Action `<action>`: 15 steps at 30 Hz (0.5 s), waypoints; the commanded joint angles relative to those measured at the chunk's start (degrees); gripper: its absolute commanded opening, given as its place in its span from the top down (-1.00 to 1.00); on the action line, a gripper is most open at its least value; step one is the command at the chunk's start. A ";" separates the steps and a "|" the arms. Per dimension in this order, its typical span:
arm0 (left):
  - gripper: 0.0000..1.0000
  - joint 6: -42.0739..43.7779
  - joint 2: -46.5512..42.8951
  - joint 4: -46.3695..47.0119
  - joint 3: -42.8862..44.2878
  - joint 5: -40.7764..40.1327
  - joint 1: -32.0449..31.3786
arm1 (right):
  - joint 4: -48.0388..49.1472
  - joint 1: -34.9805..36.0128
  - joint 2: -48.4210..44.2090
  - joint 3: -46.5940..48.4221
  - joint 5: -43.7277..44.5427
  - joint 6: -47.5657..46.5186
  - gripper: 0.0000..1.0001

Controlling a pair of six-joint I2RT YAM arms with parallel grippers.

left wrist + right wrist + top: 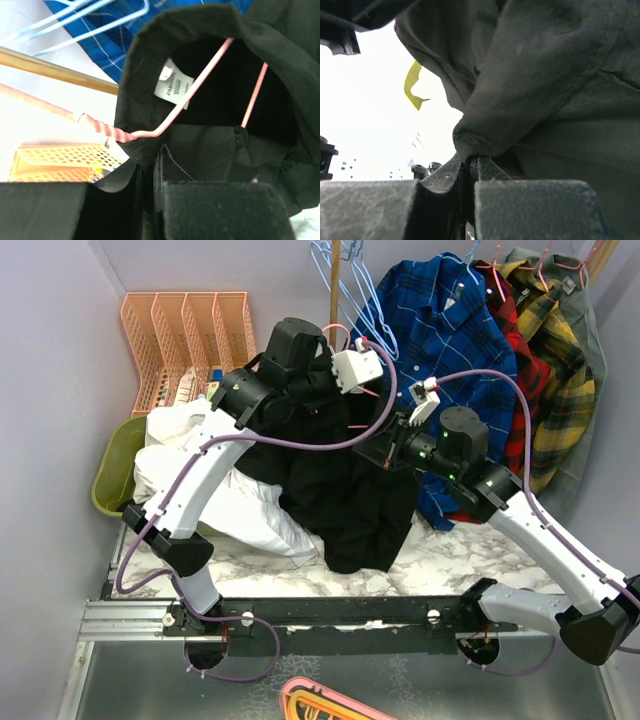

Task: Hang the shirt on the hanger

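Note:
The black shirt (340,490) hangs bunched between my two arms above the marble table. The left gripper (320,380) is shut on its collar edge. In the left wrist view the gripper (156,157) pinches black fabric just below the pink hanger (200,85). The hanger's wire runs inside the open collar, past a white label (172,85). A bit of the hanger's pink hook (337,330) shows above the left wrist. My right gripper (385,452) is shut on a fold of the shirt (545,100), and its jaws (470,162) clamp the fold's rim.
A white garment (200,480) lies heaped at left beside a green bin (115,465) and orange racks (185,335). A blue plaid shirt (450,330) and red and yellow plaid shirts (545,370) hang at the back right. Light blue hangers (340,280) hang near the wooden rod (50,70).

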 commanded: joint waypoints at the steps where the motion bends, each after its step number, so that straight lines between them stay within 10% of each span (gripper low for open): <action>1: 1.00 -5.35 -3.08 6.48 5.34 -0.02 0.30 | 0.16 1.52 -1.53 1.70 2.75 -1.62 0.98; 6: 1.00 -5.16 -3.44 4.58 8.58 3.47 1.31 | -1.54 1.57 -3.95 2.88 -0.36 -5.44 0.62; 9: 1.00 -3.86 -4.60 3.37 7.86 5.42 1.51 | -7.16 1.56 -6.91 8.31 1.60 -13.53 -0.93; 15: 1.00 -0.33 -7.51 1.53 3.63 13.98 2.88 | -5.03 1.56 -16.37 9.38 -1.69 -29.77 -0.99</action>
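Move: The right fingers are shut on the black shirt's edge; the pink hanger's body lies about 4 cm ahead and 3 cm right of them, slightly higher. The left fingers already pinch the collar and hanger neck, with the hanger body 8 cm right, 5 back and a little below. From the right hand, the blue plaid shirt is roughly 13 cm ahead, 15 right; from the left, the light blue hangers are about 12 ahead, 5 right and somewhat higher. The right fingers let go of the black shirt, opening wide, while the hand draws away upward about 9 cm, with some 4 cm each back and to the right, its fingers tipping up about 20 degrees. The left keeps its pinch on collar and hanger neck and lifts them 7 or 8 cm, easing slightly back late on. ##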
